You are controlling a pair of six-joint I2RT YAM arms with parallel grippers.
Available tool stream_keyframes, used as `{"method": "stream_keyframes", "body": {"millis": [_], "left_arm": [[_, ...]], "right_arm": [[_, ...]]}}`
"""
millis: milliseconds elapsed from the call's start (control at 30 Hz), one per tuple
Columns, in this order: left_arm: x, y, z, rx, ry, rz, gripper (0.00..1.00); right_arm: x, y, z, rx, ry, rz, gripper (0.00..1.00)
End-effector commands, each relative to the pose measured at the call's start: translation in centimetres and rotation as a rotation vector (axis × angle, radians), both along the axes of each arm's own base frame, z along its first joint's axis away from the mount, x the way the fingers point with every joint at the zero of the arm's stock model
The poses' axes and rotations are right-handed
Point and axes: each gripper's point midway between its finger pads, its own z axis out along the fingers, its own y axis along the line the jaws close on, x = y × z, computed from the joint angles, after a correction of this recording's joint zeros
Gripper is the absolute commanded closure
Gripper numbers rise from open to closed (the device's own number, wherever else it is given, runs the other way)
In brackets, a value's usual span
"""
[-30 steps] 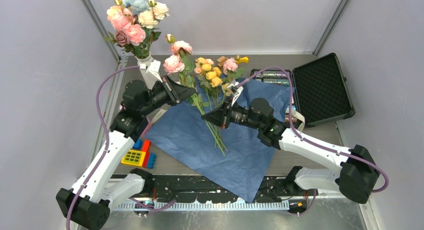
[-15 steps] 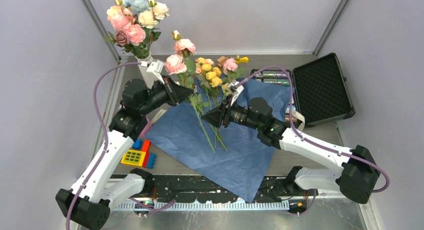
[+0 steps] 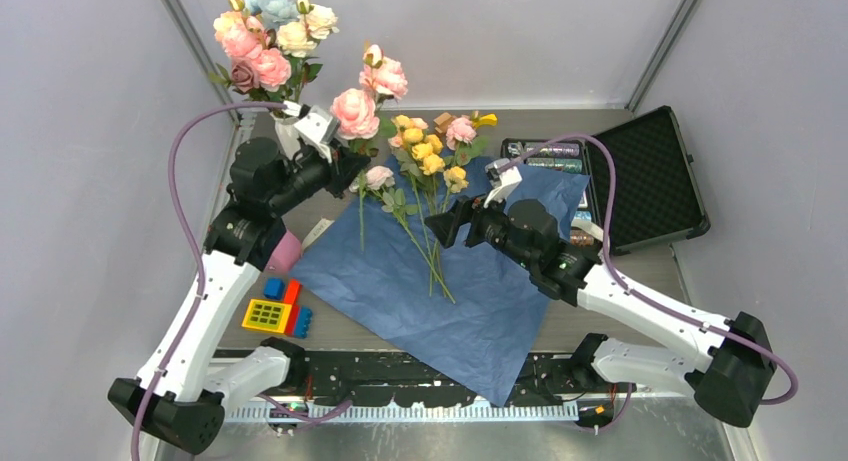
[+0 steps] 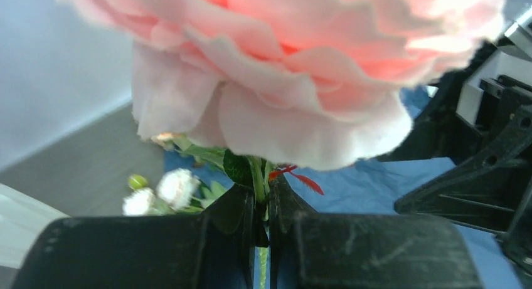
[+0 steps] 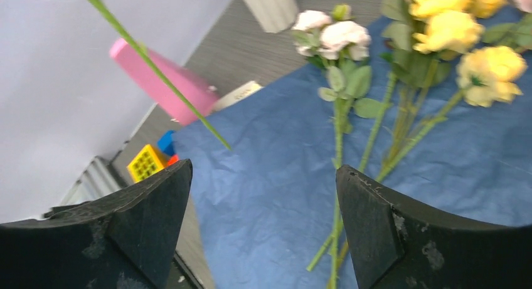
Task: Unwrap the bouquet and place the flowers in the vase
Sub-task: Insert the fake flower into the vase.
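My left gripper is shut on the green stem of a pink rose stalk. It holds the stalk upright above the table, and the stem end hangs free. The white ribbed vase stands just behind that gripper, mostly hidden, with big pink, white and blue blooms in it. The other flowers lie on the unfolded blue paper: yellow roses, a pink rose and a small cream rose. Over their stems my right gripper is open and holds nothing.
A pink cone block and coloured toy bricks lie left of the paper. An open black case sits at the right. Grey walls close in both sides and the back.
The right gripper opened, let go of the stem and drew back to the right. The left gripper lifted the pink rose stalk up and left, towards the vase.
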Motion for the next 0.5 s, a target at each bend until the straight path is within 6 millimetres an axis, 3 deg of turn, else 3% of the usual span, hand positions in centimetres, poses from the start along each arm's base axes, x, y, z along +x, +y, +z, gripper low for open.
{"method": "stream_keyframes", "body": {"millis": [0,267,467], "left_arm": [[1.8,1.6,5.4,0.091,-0.214,0.053,1.00],[5.2,3.5,11.8,0.158,-0.425,0.174,1.00],[8.6,5.0,14.6,0.230,-0.507,0.240,1.00]], "right_arm": [[1.9,-4.4,-0.9,-0.059,-0.011,-0.177,0.09],[2.4,-9.6,-2.8,-0.001,0.025,-0.261,0.07],[1.9,-10.8,-3.1,0.019,0.020,-0.269,0.06]]}}
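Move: Ahead of the left hand, which holds the pink flower, the vase stands about 24 cm farther out and 11 cm to its left, its middle some 25 cm lower. The pale flowers lie on the blue paper about 23 cm ahead and 2 cm to the right, the yellow flowers some 28 cm ahead and 12 cm to the right, both roughly 33 cm below. From the empty right hand the vase is about 28 cm ahead and 26 cm left. Lifting the pink flower by its pinched stem, the left hand rises about 10 cm while reaching some 7 cm forward and a little left, closing the level gap to the vase; its fingers tip up about 20 degrees. The already open right hand backs off some 11 cm to the right, sinking about 4 cm above the blue paper. ##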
